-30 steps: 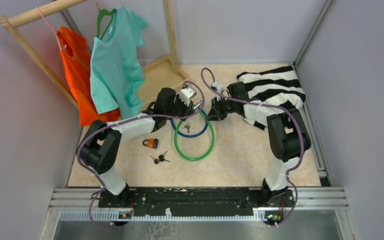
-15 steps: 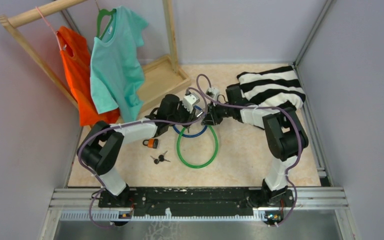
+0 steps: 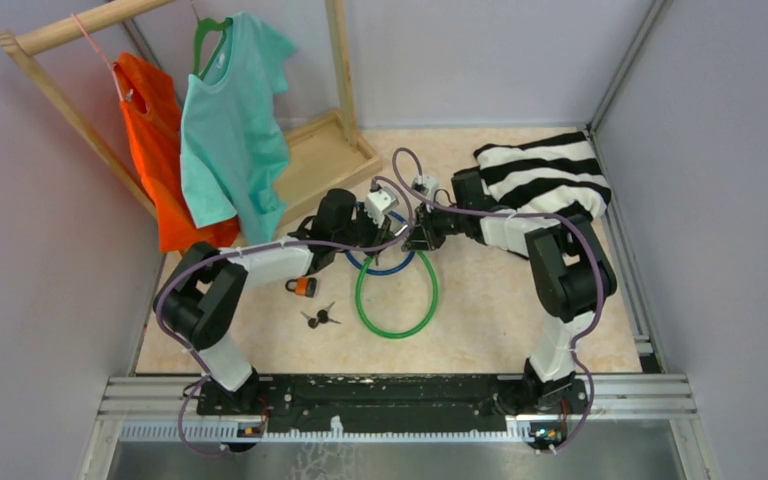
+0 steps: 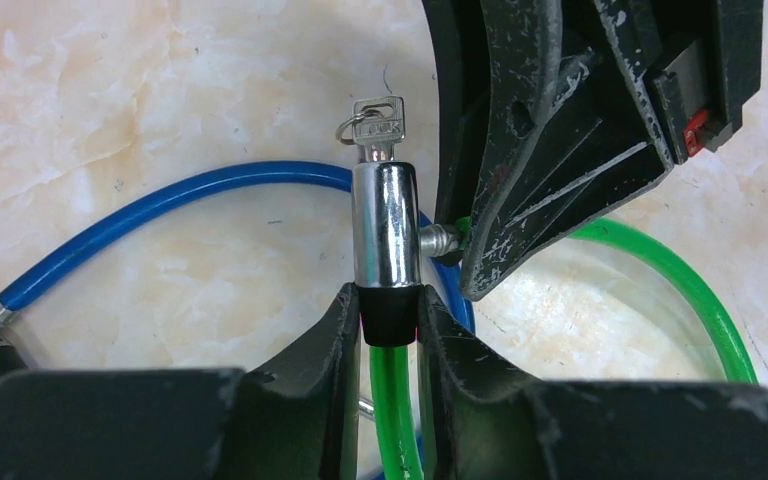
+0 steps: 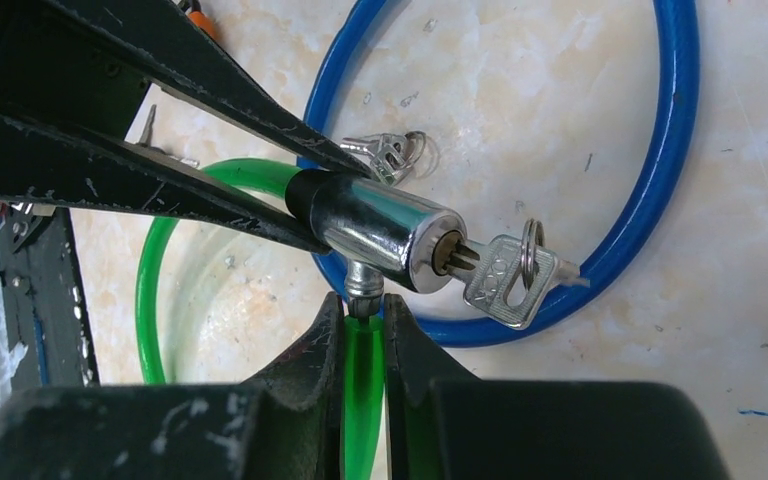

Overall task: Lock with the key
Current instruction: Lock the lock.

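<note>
The green cable lock (image 3: 397, 300) lies as a loop mid-table. Its chrome lock barrel (image 4: 384, 225) (image 5: 385, 230) has a silver key (image 4: 378, 125) (image 5: 505, 275) standing in its keyhole. My left gripper (image 4: 390, 310) (image 3: 392, 232) is shut on the black collar at the barrel's base. My right gripper (image 5: 365, 320) (image 3: 415, 240) is shut on the green cable end, whose metal pin (image 5: 363, 285) sits in the barrel's side socket. A blue cable lock (image 3: 380, 262) (image 5: 660, 150) lies under both, with another key (image 5: 388, 150) beside it.
An orange padlock (image 3: 303, 287) and loose black-headed keys (image 3: 320, 319) lie front left of the green loop. A striped black-and-white garment (image 3: 550, 180) lies at the back right. A wooden rack with orange (image 3: 150, 150) and teal (image 3: 230, 120) shirts stands back left.
Both grippers stayed close together over the blue loop, shifting slightly toward the front of the table. The green loop shifted with them. Little has moved in the last half second.
</note>
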Robot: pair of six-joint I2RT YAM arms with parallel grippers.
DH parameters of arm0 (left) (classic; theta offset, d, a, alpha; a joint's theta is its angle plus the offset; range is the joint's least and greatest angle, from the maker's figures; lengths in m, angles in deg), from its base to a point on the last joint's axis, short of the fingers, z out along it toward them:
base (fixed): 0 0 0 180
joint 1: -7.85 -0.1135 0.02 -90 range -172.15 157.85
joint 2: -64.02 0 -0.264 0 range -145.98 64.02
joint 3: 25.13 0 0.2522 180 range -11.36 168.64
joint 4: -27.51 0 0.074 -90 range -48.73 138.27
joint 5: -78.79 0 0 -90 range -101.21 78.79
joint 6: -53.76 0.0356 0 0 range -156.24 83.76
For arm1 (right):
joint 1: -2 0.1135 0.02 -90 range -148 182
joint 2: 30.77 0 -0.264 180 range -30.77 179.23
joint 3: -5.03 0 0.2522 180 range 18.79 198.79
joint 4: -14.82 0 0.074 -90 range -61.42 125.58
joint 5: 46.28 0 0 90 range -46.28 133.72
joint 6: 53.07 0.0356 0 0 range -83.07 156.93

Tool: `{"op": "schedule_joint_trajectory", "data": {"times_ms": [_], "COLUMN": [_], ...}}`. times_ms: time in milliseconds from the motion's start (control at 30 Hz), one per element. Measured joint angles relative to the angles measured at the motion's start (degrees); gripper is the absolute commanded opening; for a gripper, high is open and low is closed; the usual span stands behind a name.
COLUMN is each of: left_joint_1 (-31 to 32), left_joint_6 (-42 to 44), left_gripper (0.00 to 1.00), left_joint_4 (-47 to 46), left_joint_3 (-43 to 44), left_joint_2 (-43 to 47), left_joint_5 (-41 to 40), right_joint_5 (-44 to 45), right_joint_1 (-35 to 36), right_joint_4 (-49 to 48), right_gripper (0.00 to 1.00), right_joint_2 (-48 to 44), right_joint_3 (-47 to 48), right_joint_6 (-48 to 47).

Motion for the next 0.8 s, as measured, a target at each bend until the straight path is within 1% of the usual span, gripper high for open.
{"op": "schedule_joint_trajectory", "data": {"times_ms": [167, 400, 500, 633, 800], "left_joint_1": [-0.92, -2.08, -2.23, -2.38, -2.99], "left_joint_6": [1.20, 3.96, 5.60, 8.83, 12.63], "left_gripper": [0.00, 0.00, 0.01, 0.02, 0.03], "left_joint_4": [-1.60, -3.61, -4.66, -4.72, -2.56], "left_joint_3": [-0.04, -0.07, -0.24, -0.11, 2.86], "left_joint_2": [0.13, 1.11, 1.60, 2.73, 4.17], "left_joint_5": [2.56, 6.47, 7.72, 9.64, 12.96], "right_joint_5": [-0.59, -2.01, -2.32, -2.23, -0.11], "right_joint_1": [-0.26, -0.52, -0.59, -0.59, -0.61], "right_joint_4": [3.08, 10.01, 13.14, 19.61, 26.32], "right_gripper": [0.00, 0.00, 0.00, 0.00, 0.00], "right_joint_2": [-0.02, -0.02, -0.33, -1.22, -3.96], "right_joint_3": [2.54, 7.65, 9.70, 12.94, 17.14], "right_joint_6": [-0.50, -3.41, -5.68, -10.05, -16.63]}}
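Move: Just beyond the left fingertips, which hold its black end, the green cable's lock lies with its middle about 2 cm ahead, 2 cm right and 1 cm lower; its key is some 3 cm ahead and 4 cm right of that hand. From the right hand, gripping the cable's pin end, the lock is 1 cm ahead and 2 cm left. The blue loop's centre lies on the table nearly under the left hand, 1 cm to its left, its keys 4 cm back and 2 cm left, both roughly 10 cm below. Raising the joined lock between them, both hands climb together by about 7 cm, away from the blue loop, faster towards the end; the right also edges forward a little. The left wrist tips its fingers up and turns clockwise, some 20 degrees altogether, while the right rolls about 10. The left keeps its pinch on the lock's black end, the right on the cable's pin end, with the pin still at the side socket. ##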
